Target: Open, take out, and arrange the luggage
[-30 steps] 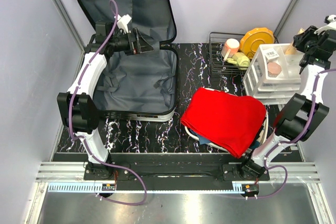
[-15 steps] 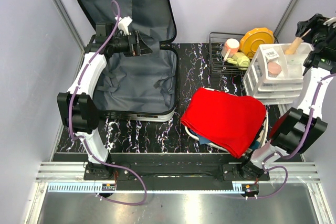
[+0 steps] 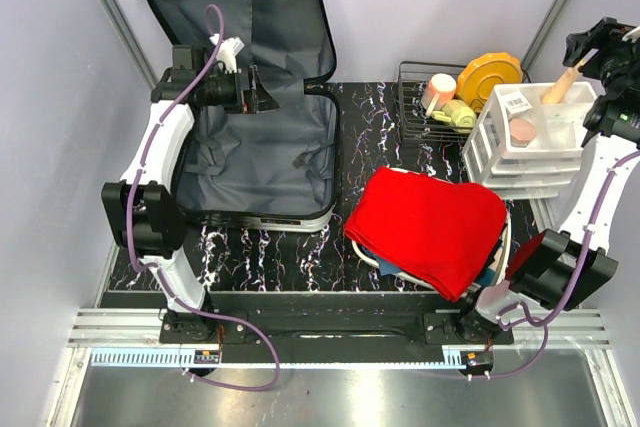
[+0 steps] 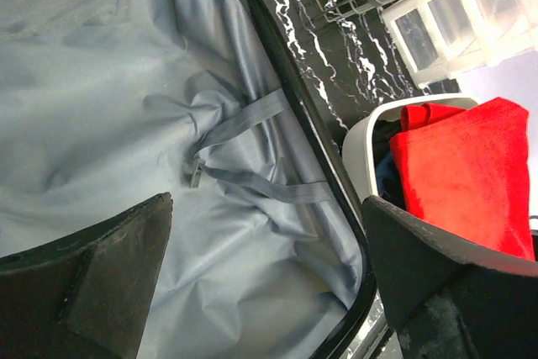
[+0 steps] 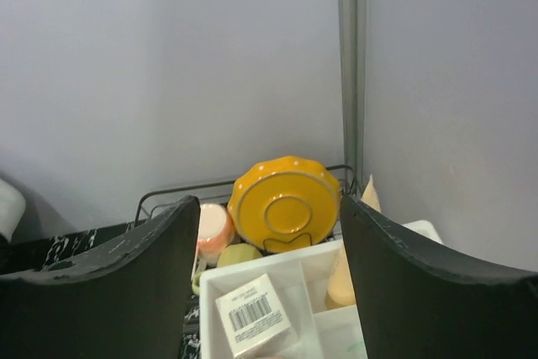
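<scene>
The luggage (image 3: 262, 162) lies open at the left of the table, its lid leaning on the back wall and its base flat. Its grey lining (image 4: 160, 115) shows loose straps and a buckle (image 4: 195, 172), with no contents visible. My left gripper (image 3: 262, 95) hovers open over the far part of the base; in the left wrist view the gripper (image 4: 265, 241) has only lining between its fingers. My right gripper (image 3: 590, 45) is raised at the far right, above the white drawer organiser (image 3: 500, 157). It is open and holds nothing (image 5: 267, 233).
A white basin (image 3: 508, 247) piled with a red cloth (image 3: 430, 227) stands right of the suitcase. Behind it a wire rack (image 3: 410, 97) holds a yellow plate (image 3: 490, 77) and a cup. The organiser contains a barcoded box (image 5: 252, 313) and a cream bottle (image 3: 560, 82).
My right gripper has opened wider and lifted up and right off the organiser, leaving the cream bottle leaning in it. The left gripper has drawn slightly back and left, still open.
</scene>
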Available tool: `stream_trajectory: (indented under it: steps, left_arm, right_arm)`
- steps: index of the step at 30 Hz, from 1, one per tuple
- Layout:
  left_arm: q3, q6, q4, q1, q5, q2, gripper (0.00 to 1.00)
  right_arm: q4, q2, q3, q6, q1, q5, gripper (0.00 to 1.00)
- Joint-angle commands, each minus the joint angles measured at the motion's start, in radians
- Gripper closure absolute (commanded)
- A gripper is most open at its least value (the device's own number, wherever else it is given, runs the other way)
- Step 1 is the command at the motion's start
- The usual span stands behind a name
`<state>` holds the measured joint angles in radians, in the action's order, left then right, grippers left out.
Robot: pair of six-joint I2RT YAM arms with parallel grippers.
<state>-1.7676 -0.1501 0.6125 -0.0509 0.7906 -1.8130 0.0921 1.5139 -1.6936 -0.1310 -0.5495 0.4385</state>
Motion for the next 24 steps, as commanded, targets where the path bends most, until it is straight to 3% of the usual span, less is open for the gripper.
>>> stream_trajectory:
  steps: [1,10,16,24]
  left_arm:
    - [-0.032,0.092,0.062,0.008,-0.069,0.084,0.01]
    - [-0.127,0.136,0.279,0.036,-0.223,0.043,0.01]
    - [-0.056,0.21,0.299,0.046,-0.426,0.107,0.01]
    - [0.051,0.264,0.323,0.048,-0.501,0.161,0.01]
  right_arm:
    - [0.121,-0.055,-0.061,0.007,0.04,0.061,0.23]
    - [0.274,-0.086,0.009,0.042,0.23,0.1,0.12]
    - [0.296,-0.066,0.122,0.088,0.396,0.077,0.08]
    - [0.304,-0.13,0.281,0.246,0.603,0.002,0.05]
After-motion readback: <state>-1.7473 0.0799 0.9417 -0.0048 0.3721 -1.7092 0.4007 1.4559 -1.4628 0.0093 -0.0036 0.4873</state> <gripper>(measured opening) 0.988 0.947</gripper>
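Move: The empty open suitcase base lies under my left hand, its middle about 5 cm to the left and some 21 cm below. From my right hand it is roughly 68 cm to the left, 2 cm ahead and 40 cm lower. The white drawer box is 6 cm ahead of the right hand and 35 cm below; the dish rack sits some 18 cm ahead and 15 cm left, the red clothes 18 cm back and 25 cm left. I swing my empty right hand away from the drawer box, some 25 cm left towards the suitcase and about 15 cm down, the drop coming mostly late. On the way I turn it about 35 degrees counter-clockwise, tip it downward and spread its fingers almost fully. My wide-open left hand slides 9 cm left over the suitcase base, easing back and down at the end and rolling its left side up about 25 degrees. ##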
